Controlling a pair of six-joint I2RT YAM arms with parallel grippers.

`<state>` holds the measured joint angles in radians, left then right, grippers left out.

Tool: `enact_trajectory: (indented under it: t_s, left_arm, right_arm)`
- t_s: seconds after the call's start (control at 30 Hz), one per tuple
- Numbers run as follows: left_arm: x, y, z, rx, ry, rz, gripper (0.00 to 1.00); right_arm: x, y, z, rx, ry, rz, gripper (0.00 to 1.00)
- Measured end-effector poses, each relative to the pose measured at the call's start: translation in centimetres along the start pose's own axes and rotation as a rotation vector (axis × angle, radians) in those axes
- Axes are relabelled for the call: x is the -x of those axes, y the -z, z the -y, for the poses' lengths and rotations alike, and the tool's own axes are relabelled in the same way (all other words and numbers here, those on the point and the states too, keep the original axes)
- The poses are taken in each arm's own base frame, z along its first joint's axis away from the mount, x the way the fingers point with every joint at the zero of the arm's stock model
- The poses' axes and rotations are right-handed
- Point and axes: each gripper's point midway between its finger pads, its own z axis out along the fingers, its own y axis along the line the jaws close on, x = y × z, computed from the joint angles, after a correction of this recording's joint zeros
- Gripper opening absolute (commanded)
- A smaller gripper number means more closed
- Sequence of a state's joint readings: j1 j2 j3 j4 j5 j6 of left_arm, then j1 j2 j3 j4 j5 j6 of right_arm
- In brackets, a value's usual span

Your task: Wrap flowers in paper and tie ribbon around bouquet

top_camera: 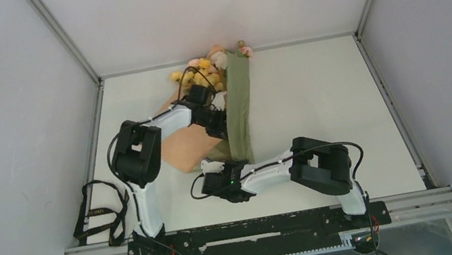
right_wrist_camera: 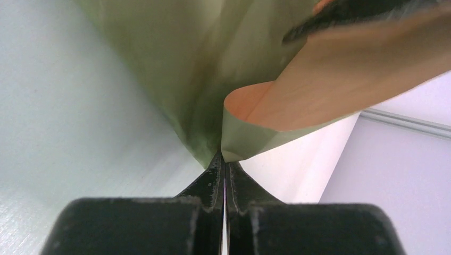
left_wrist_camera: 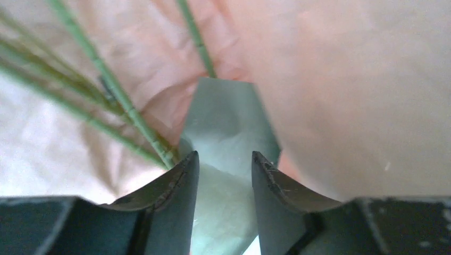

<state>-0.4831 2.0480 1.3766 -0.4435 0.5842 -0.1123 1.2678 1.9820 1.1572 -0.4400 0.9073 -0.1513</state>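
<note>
The flowers (top_camera: 204, 69) lie at the back of the table, heads away from me, on the paper (top_camera: 182, 149). A long olive flap of the paper is folded over their right side. My left gripper (top_camera: 217, 121) hovers over the stems (left_wrist_camera: 106, 79) with its jaws apart (left_wrist_camera: 225, 159); a green paper flap (left_wrist_camera: 228, 117) lies under the gap, not pinched. My right gripper (top_camera: 214, 167) is shut (right_wrist_camera: 224, 159) on the paper's near corner (right_wrist_camera: 234, 143), lifting it off the table. The black ribbon (top_camera: 96, 213) lies looped at the table's left edge.
Grey walls enclose the white table (top_camera: 315, 100) on three sides. The left arm's elbow (top_camera: 136, 154) rises over the bare table left of the paper; the right arm's elbow (top_camera: 321, 164) sits low at the front right.
</note>
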Motion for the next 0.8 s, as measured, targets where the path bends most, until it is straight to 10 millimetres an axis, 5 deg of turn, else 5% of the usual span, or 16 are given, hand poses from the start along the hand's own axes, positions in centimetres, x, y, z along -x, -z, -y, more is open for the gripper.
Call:
enact_trajectory:
  t_s: [0.13,0.3,0.43,0.6,0.8]
  left_arm:
    - [1.1,3.7,-3.1,0.042,0.038,0.053,0.63]
    - [3.8,10.6,-6.0,0.078,0.1,0.205,0.8]
    - [5.6,14.4,-3.9,0.012,0.079,0.308,0.93]
    - [6.4,15.1,1.1,-0.189,0.065,0.344,0.96]
    - [5.0,13.0,0.9,-0.248,0.195,0.311,0.93]
  right_arm:
    - [0.3,0.0,-0.3,0.019,0.009,0.009,0.0]
    - [0.5,-0.1,-0.3,0.021,0.018,0.017,0.0]
    - [0.7,-0.1,-0.2,0.021,0.026,0.024,0.0]
    - [0.8,-0.1,-0.2,0.02,0.031,0.029,0.0]
    - [0.9,-0.1,-0.2,0.018,0.034,0.031,0.0]
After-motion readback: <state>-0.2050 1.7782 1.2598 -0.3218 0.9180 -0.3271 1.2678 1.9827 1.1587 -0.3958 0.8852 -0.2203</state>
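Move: The left hand is under the green-sided paper flap, whose middle lies about 4 cm ahead, 1 cm to its right and 4 cm above. The flower heads are some 16 cm ahead and 6 cm left of that hand, and the orange side of the wrap about 17 cm left, level fore-and-aft. The right hand already holds the flap's near corner; the flap's middle lies about 14 cm ahead of it, 2 cm right and 3 cm above. Left hand opens, swings about 10 cm left and up from under the flap, then back right; right keeps pinching. ##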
